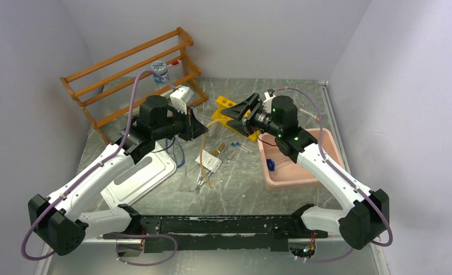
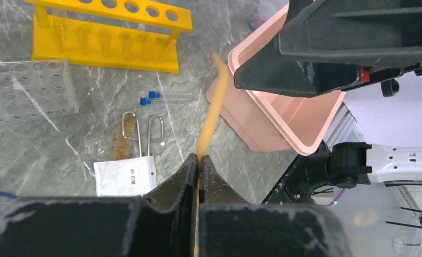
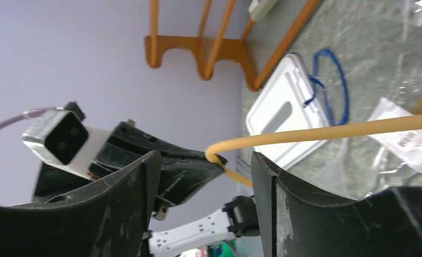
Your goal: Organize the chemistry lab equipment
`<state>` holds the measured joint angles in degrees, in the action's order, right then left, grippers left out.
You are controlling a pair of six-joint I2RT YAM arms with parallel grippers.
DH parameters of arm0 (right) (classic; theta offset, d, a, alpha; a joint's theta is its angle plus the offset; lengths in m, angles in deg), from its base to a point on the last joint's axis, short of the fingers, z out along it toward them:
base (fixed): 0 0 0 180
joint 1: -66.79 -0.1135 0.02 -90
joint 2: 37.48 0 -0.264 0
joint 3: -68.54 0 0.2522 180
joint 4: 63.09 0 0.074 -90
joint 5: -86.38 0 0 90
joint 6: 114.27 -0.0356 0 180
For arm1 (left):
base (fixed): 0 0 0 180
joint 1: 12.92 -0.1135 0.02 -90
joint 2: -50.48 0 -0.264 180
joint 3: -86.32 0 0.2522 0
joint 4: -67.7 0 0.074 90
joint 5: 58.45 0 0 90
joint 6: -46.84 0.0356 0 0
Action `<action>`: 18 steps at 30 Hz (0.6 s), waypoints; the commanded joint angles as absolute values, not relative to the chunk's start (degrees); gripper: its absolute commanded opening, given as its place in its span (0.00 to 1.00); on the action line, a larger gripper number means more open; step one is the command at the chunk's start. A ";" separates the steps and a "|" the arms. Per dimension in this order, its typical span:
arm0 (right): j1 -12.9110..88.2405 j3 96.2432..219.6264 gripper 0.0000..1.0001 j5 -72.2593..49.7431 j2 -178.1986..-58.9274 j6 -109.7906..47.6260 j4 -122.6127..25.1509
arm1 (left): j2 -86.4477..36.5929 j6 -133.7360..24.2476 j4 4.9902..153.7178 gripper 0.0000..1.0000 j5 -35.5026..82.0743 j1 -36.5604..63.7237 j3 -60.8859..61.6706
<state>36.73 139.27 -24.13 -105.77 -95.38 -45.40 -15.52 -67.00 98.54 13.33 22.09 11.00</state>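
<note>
My left gripper [image 2: 199, 159] is shut on the tan rubber hose [image 2: 214, 107], which sticks out past its tips toward the pink bin [image 2: 305, 115]. My right gripper [image 3: 206, 160] is open and faces the left one. The hose [image 3: 326, 133] bends just beyond the gap between its fingers without touching them. In the top view both grippers, left [image 1: 200, 127] and right [image 1: 235, 112], meet above the table's middle. Clear blue-capped tubes [image 2: 168, 97], metal tweezers [image 2: 139, 128], a white packet [image 2: 125, 175] and a blue cord loop [image 3: 331, 91] lie on the table.
The wooden rack [image 1: 132, 74] stands at the back left. A yellow tube rack [image 2: 107, 37] and a clear rack [image 2: 27, 88] sit behind the loose items. A white tray [image 1: 140, 177] lies under the left arm. The pink bin [image 1: 292, 166] holds a small blue item [image 1: 271, 165].
</note>
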 commanded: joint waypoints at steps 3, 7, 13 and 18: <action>36.33 141.52 0.63 -25.43 -108.32 -105.04 -50.45 | -14.52 -68.12 95.60 0.05 12.19 22.50 8.07; 35.69 142.70 0.61 -26.89 -109.65 -105.00 -48.40 | -14.13 -68.22 94.29 0.05 13.44 22.50 8.26; 34.65 145.04 0.53 -26.27 -111.21 -102.85 -44.98 | -14.90 -67.04 93.54 0.05 14.43 22.51 8.06; 34.18 146.13 0.43 -26.05 -113.30 -103.56 -46.33 | -15.04 -67.33 90.35 0.05 12.25 22.50 9.12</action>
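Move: My left hand already pinches the tan rubber tube; its free stretch starts at those fingers and lies about 4 cm to their right and 2 cm ahead, nearly level. From my open right hand that stretch is some 3 cm to the left and 1 cm back. Far below the right hand, the yellow tube rack stands roughly 13 cm ahead and 4 cm right, the blue-capped tubes 4 cm ahead and 6 cm right, the white packet 6 cm left and 2 cm back. I slide my right hand about 3 cm left along the tube's free stretch towards my left fingertips, tipping it down a little and closing its fingers from about two-thirds open to under half, one pad on either side of the tube. My left hand keeps its pinch and lifts the tube slowly, some 2 cm. ##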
